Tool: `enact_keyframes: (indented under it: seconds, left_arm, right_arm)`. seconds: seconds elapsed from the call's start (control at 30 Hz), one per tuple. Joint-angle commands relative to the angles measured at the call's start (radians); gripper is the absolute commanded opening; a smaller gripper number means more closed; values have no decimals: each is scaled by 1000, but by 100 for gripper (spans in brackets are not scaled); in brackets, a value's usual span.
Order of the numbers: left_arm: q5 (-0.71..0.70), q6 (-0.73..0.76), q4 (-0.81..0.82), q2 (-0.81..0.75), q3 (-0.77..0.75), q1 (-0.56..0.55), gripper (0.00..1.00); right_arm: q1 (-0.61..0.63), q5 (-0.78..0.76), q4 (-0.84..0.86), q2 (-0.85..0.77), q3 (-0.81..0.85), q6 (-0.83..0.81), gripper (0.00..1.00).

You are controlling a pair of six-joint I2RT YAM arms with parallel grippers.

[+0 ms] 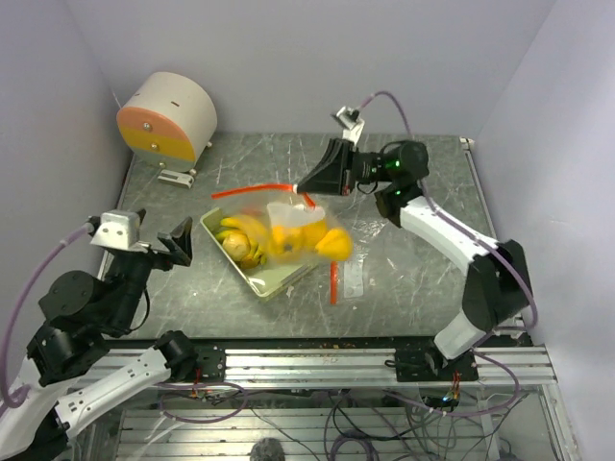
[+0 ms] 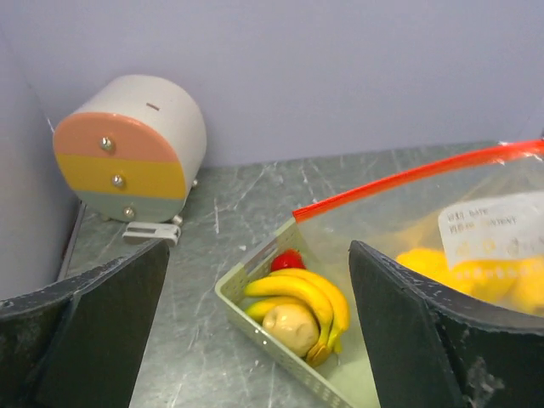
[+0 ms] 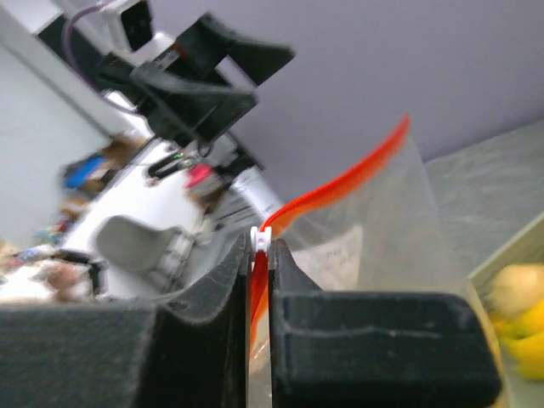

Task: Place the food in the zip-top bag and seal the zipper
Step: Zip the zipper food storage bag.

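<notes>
My right gripper (image 1: 309,186) is shut on the red-orange zipper (image 1: 255,191) and holds the clear zip-top bag (image 1: 293,213) up over the pale green tray (image 1: 279,285). In the right wrist view the fingers pinch the zipper (image 3: 357,174) right at its white slider (image 3: 261,239). Yellow food (image 1: 312,240) hangs inside the bag. Bananas (image 2: 302,297), a pale round fruit (image 2: 291,327) and a small red piece (image 2: 288,259) lie in the tray (image 2: 240,310). My left gripper (image 1: 178,245) stands open left of the tray, apart from the bag (image 2: 399,221), with nothing between its fingers.
A round white drawer box (image 1: 165,120) with pink and yellow fronts stands at the back left. A short red strip (image 1: 333,281) with a bit of clear plastic lies on the table right of the tray. Walls close in on both sides.
</notes>
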State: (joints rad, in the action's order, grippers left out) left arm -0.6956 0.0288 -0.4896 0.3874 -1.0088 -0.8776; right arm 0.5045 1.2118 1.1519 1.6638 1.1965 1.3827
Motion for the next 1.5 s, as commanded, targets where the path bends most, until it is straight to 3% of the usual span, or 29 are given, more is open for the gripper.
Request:
enact_keyframes:
  seconds: [0.0, 0.07, 0.13, 0.3, 0.5, 0.87, 1.07, 1.27, 1.4, 1.47]
  left_arm:
    - [86, 9, 21, -19, -77, 6, 99]
    - [176, 15, 32, -2, -97, 6, 100]
    - [260, 13, 42, 57, -111, 7, 100]
    - [403, -18, 139, 229, -91, 7, 100]
    - [526, -51, 423, 345, 40, 7, 100]
    - [406, -159, 845, 468, 298, 5, 100]
    - [369, -205, 999, 574, 327, -17, 99]
    - [172, -178, 1115, 678, 351, -79, 99]
    - [113, -159, 1166, 753, 360, -92, 100]
    - [110, -150, 1163, 786, 351, -95, 79]
  right_arm:
    - [-2, -222, -878, -117, 198, -700, 0]
    - [9, -383, -1108, -117, 288, -824, 0]
    - [18, -514, -1194, -111, 331, -850, 0]
    - [76, -811, -1279, -106, 362, -868, 0]
    - [151, -1051, -1298, -100, 361, -860, 0]
    - [223, -1167, -1346, -82, 387, -867, 0]
    - [249, -1213, -1352, -76, 385, -833, 0]
    - [272, -1213, -1351, -81, 392, -822, 0]
    - [282, -1211, -1355, -100, 387, -824, 0]
    - [284, -1210, -1357, -109, 384, -823, 0]
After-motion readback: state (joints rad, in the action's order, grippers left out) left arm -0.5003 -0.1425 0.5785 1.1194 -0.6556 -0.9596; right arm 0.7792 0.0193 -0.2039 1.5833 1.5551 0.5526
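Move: The zip bag's short zipper tail hangs just below the slider, some 25 cm to the left hand's right, about 5 cm ahead and 6 cm below; the slider is 23 cm right, 5 cm ahead, nearly level. The bag's free zipper end is 8 cm right and 6 cm ahead. The slider is already in the right hand's grip; from that hand the tray is 5 cm ahead, 9 cm left and about 32 cm below, the bagged fruit 18 cm straight below. The bag, still pinched at its slider by the right hand, is lifted and swung forward about 12 cm, then lowered and eased back slightly as that wrist turns roughly 55 degrees clockwise. Its hanging zipper tail is approached by the open left hand, which rises briefly, sweeps some 22 cm right, then down and forward, yawing clockwise and partly back; its fingers end spread either side of the strip, not closed. ##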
